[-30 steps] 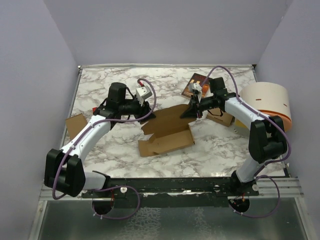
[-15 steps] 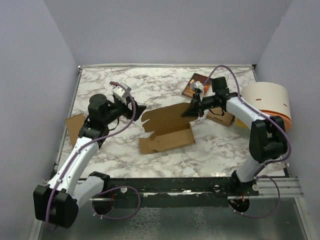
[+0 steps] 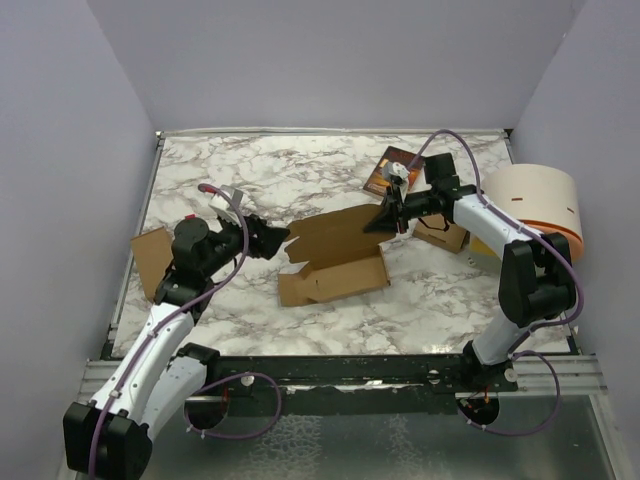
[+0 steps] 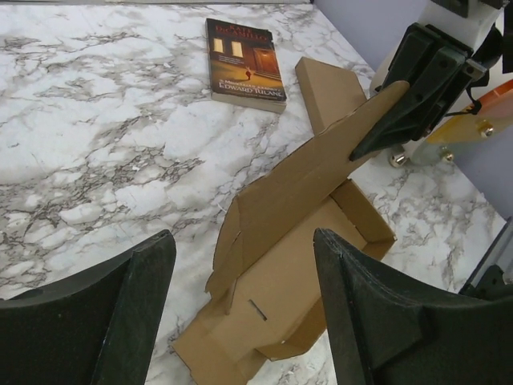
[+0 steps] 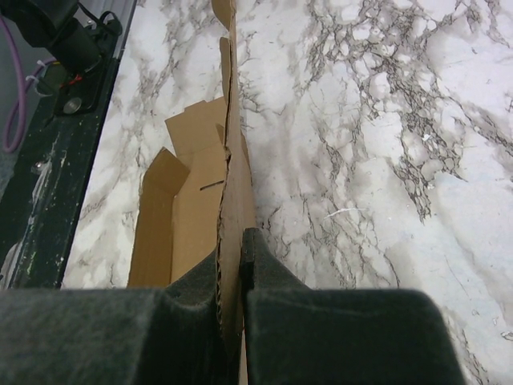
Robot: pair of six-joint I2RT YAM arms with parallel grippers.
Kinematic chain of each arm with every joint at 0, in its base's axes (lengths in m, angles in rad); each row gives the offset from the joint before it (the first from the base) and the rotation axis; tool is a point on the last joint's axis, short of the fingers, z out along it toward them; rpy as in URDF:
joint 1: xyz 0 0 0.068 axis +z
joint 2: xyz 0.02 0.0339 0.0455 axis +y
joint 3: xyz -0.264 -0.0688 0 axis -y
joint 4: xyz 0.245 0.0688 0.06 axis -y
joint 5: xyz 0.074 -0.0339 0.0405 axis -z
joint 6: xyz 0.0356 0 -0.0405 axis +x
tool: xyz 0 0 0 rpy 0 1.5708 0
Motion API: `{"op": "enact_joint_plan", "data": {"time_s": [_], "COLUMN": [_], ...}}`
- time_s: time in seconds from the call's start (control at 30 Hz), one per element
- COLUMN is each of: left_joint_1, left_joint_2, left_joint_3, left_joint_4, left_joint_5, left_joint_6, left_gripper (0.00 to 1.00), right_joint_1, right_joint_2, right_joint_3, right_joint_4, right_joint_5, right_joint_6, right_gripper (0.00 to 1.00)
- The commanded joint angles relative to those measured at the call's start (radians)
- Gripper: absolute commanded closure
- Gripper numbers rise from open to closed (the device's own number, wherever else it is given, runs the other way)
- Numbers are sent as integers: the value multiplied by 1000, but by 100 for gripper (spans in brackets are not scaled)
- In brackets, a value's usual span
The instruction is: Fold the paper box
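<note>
The tan paper box lies partly folded in the middle of the marble table, its tray side walls raised. Its large back panel stands tilted up. My right gripper is shut on that panel's far right end, and the cardboard edge runs straight out from between its fingers. My left gripper hangs open just left of the box and touches nothing. In the left wrist view the box shows between its spread fingers.
A dark printed book lies behind the box. A round white drum with an orange band stands at the right edge. A loose cardboard piece lies at the left edge, and another lies under the right arm. Walls enclose the table.
My left arm has pulled back to the left, away from the box's back panel, and its gripper has opened. The right gripper has kept its grip in place.
</note>
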Motion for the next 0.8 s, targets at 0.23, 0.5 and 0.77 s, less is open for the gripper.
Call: {"op": "enact_joint_plan", "data": {"time_s": [0.23,0.5,0.77], "left_joint_1": [4,5,3], "left_joint_2": [-41,-56,-134], "left_joint_3": [-72,-134,-241], "left_joint_4": [46,67,110], "left_joint_5": [-37,-37,-107], "left_joint_6": [-160,-219,-275], "left_gripper": [29,30,30], "right_joint_1": [-13,-20,-23], "right_joint_2": [-41,-53,-58], "right_joint_3": [-22,-32,-41], "right_joint_4": [60,76,99], "right_joint_5": [-36,-31,-29], "right_joint_6": [29,40,58], "right_gripper": [99,99,99]}}
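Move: The box's left end panel, lying open and free, is about 6 cm to the left hand's right, 5 cm back and roughly 19 cm below it. The tray's middle is some 16 cm to that hand's right, 3 cm back and just as low; the raised lid's middle is about 17 cm right, 2 cm ahead and 10 cm below. From the right hand, the same panel lies around 21 cm left, 8 cm back and 13 cm lower. The box's left end panel is being approached from above: the empty left hand sinks about 6 cm beside the raised lid, easing some 2 cm back, while it rolls about 15 degrees, its left side dropping. Its fingers stay open and touch nothing yet. The right hand keeps the lid's right end pinched and all but stays in place. ##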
